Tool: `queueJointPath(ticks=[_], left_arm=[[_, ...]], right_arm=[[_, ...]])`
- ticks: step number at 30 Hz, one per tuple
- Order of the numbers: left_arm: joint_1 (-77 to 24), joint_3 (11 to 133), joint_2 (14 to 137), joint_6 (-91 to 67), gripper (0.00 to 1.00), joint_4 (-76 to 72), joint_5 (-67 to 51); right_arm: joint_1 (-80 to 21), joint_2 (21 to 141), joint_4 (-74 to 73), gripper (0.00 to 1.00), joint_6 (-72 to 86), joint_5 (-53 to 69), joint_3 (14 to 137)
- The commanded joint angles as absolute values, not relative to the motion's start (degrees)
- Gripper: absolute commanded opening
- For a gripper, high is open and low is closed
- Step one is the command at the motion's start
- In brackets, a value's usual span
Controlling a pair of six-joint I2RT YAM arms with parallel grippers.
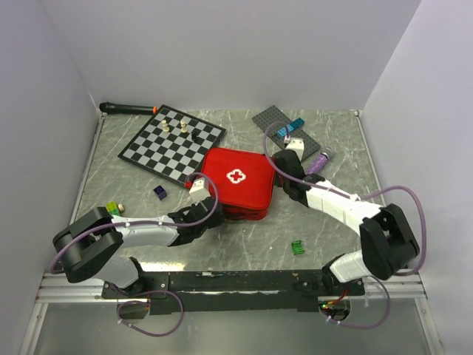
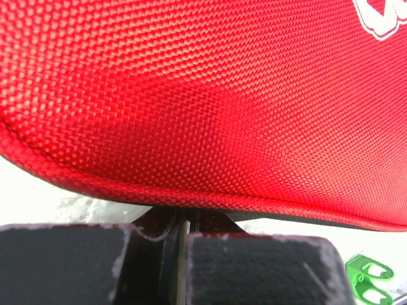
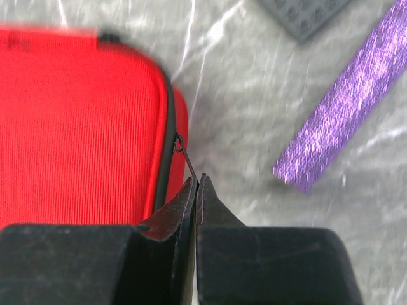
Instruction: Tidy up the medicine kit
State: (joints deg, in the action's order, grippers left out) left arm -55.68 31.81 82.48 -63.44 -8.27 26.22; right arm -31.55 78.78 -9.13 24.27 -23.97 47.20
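Note:
The medicine kit [image 1: 236, 177] is a red zip case with a white cross, lying shut in the middle of the table. My left gripper [image 1: 214, 208] is at its near-left edge. In the left wrist view the fingers are shut, with the tips of the left gripper [image 2: 181, 219] tucked under the red rim of the kit [image 2: 191, 95]. What they pinch is hidden. My right gripper [image 1: 280, 165] is at the case's right edge. In the right wrist view the right gripper [image 3: 198, 181] is shut on the thin zip pull [image 3: 184, 155] of the kit [image 3: 76, 127].
A chessboard [image 1: 171, 143] with a few pieces lies at the back left, with a black and orange tool [image 1: 129, 108] behind it. A grey baseplate [image 1: 284, 129] and a purple tube [image 1: 320, 159] lie at the back right. A green piece [image 1: 298, 247] and a dark blue piece [image 1: 160, 191] lie near the kit.

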Motion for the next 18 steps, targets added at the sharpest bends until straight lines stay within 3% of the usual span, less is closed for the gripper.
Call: queueJointPath(ticks=[1, 18], left_arm=[[-56.4, 27.3, 82.0, -54.7, 0.01, 4.3, 24.2], [-57.5, 26.5, 82.8, -52.1, 0.01, 2.9, 22.8]], right_arm=[[-27.5, 83.1, -4.3, 0.0, 21.8, -29.8, 54.2], [-25.9, 93.7, 3.5, 0.0, 7.5, -20.0, 64.5]])
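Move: The right hand already has the zipper pull in its shut fingers at the medicine kit's right side; the far right corner lies about 11 cm ahead, 3 cm left and near its own height. The kit's middle is some 3 cm ahead and 13 cm left, the purple tube 6 cm ahead, 11 cm right and 6 cm lower, the grey plate 21 cm ahead, 4 cm right and 8 cm lower. From the left hand, at the kit's near left edge, that corner lies about 23 cm ahead, 16 cm right and 4 cm up. Keeping its pinch on the zipper pull, the right hand drags it forward along the kit's right side towards the far right corner, about 6 cm at a near-level height, quick at first and then slowing, easing about 1 cm left late on while the wrist turns some 10 degrees, partly counter-clockwise and partly right side up. The left hand stays with shut fingers tucked below the lid's rim at the near edge by the left corner, shifting back and left by less than 1 cm. ##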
